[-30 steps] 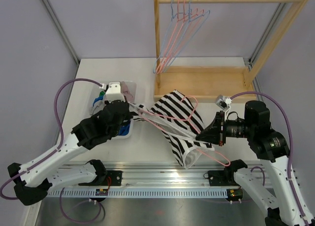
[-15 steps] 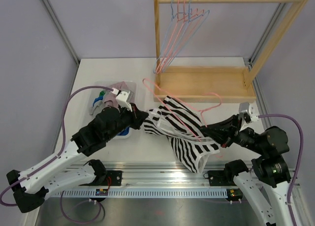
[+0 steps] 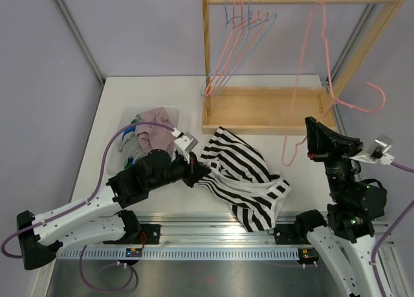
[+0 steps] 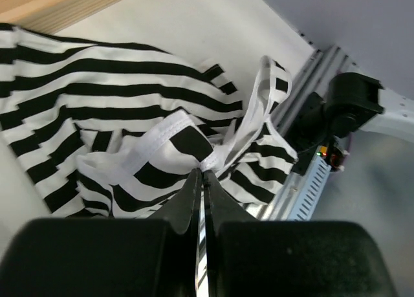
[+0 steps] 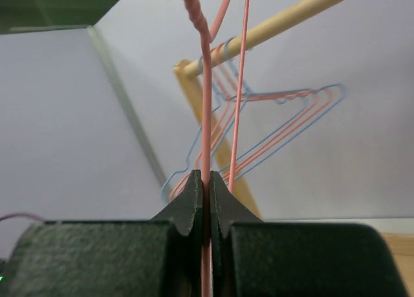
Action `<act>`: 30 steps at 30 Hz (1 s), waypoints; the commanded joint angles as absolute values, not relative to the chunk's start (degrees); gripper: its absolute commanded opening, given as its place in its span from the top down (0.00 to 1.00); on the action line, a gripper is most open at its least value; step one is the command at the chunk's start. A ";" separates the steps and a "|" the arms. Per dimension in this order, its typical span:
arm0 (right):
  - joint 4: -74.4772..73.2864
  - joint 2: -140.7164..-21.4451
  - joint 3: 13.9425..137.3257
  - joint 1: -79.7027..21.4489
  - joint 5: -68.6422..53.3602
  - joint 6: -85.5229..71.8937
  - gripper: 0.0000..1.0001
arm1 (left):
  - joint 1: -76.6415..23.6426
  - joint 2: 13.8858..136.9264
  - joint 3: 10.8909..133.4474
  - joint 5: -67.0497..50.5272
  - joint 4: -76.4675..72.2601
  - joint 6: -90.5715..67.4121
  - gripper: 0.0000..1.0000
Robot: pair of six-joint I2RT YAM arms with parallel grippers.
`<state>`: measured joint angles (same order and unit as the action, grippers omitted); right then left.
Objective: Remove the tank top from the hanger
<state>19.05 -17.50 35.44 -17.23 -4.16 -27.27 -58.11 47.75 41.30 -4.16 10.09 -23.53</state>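
Observation:
The black-and-white striped tank top (image 3: 240, 173) lies crumpled on the table, off the hanger. My left gripper (image 3: 206, 174) is shut on its white-edged strap, which shows in the left wrist view at the closed tips (image 4: 202, 173) with the striped cloth (image 4: 123, 109) spread beyond. My right gripper (image 3: 310, 134) is shut on the bare pink wire hanger (image 3: 309, 77) and holds it high in front of the rack's right post. In the right wrist view the pink wire (image 5: 205, 96) runs up out of the closed gripper (image 5: 204, 175).
A wooden clothes rack (image 3: 268, 109) stands at the back, with several pink and blue wire hangers (image 3: 236, 48) on its rail. A bin of mixed clothes (image 3: 147, 130) sits to the left of the tank top. A metal rail (image 3: 213, 227) runs along the table's near edge.
My right arm swung up and right, pulling the pink hanger out of the tank top and raising it by the rack. The tank top dropped onto the table, its strap still in my left gripper.

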 commanded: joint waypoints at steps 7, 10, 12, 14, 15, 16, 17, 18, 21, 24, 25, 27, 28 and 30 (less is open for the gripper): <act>-27.23 -35.75 64.23 -17.49 12.39 -15.83 1.00 | -58.27 48.78 55.45 8.70 26.79 -21.53 0.83; -30.93 -42.79 71.44 -17.49 13.70 -13.19 1.00 | -58.18 48.61 57.39 9.40 30.05 -21.45 0.71; -31.82 -47.62 76.71 -17.49 14.67 -11.96 1.00 | -58.27 47.56 57.74 9.76 31.28 -21.53 0.65; -32.16 -52.61 82.40 -17.49 14.76 -11.78 1.00 | -58.27 46.59 58.01 9.67 31.90 -21.53 0.48; -32.52 -54.56 84.62 -17.49 14.77 -11.69 1.00 | -58.27 46.15 58.09 9.84 32.86 -21.62 0.40; -33.04 -56.58 86.73 -17.49 14.50 -11.25 1.00 | -58.36 45.27 58.27 10.02 33.31 -21.71 0.36; -33.83 -60.69 90.84 -17.49 14.33 -11.16 1.00 | -58.36 44.92 58.62 10.28 33.83 -21.71 0.27; -34.01 -62.65 92.62 -17.49 14.15 -11.08 1.00 | -58.36 44.56 58.80 10.37 35.14 -21.62 0.23; -34.37 -69.51 98.51 -17.49 13.10 -11.42 1.00 | -58.36 43.16 59.50 11.60 37.61 -21.18 0.01; -34.45 -74.61 103.17 -18.10 13.36 -12.04 1.00 | -58.36 42.19 59.68 13.62 39.55 -20.92 0.01; -34.11 -75.58 104.05 -18.63 13.79 -11.95 1.00 | -58.36 42.01 59.85 13.97 39.99 -20.83 0.01; -33.31 -78.56 107.13 -20.90 16.24 -10.56 1.00 | -58.36 41.75 59.77 14.59 40.69 -20.66 0.01; -33.92 -81.10 110.36 -21.79 17.22 -9.85 1.00 | -58.27 41.66 59.59 14.76 40.87 -20.65 0.01; -35.06 -84.01 113.89 -23.37 18.89 -9.06 1.00 | -58.27 41.40 59.41 15.20 41.22 -20.65 0.01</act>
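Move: The right gripper holds the bare pink hanger; the middle of the rack's rod lies about 30 cm ahead, 4 cm left and some 15 cm above it. The bunched hangers hang roughly as far ahead and 20 cm left, 5 cm up. The left fingers are still shut on the striped tank top's edge, its middle about 5 cm ahead, 12 cm right and 19 cm below; the bin is some 23 cm ahead and 22 cm left, 18 cm down. Carry the pink hanger to the rack's rod with the right gripper kept shut: swing a few centimetres left and up, then drive forward some 21 cm while tipping the fingers down about 40 degrees and turning clockwise. Meanwhile lift the left gripper about 4 cm, spread its fingers wide to let go of the tank top, and draw it left towards the bin's side. ##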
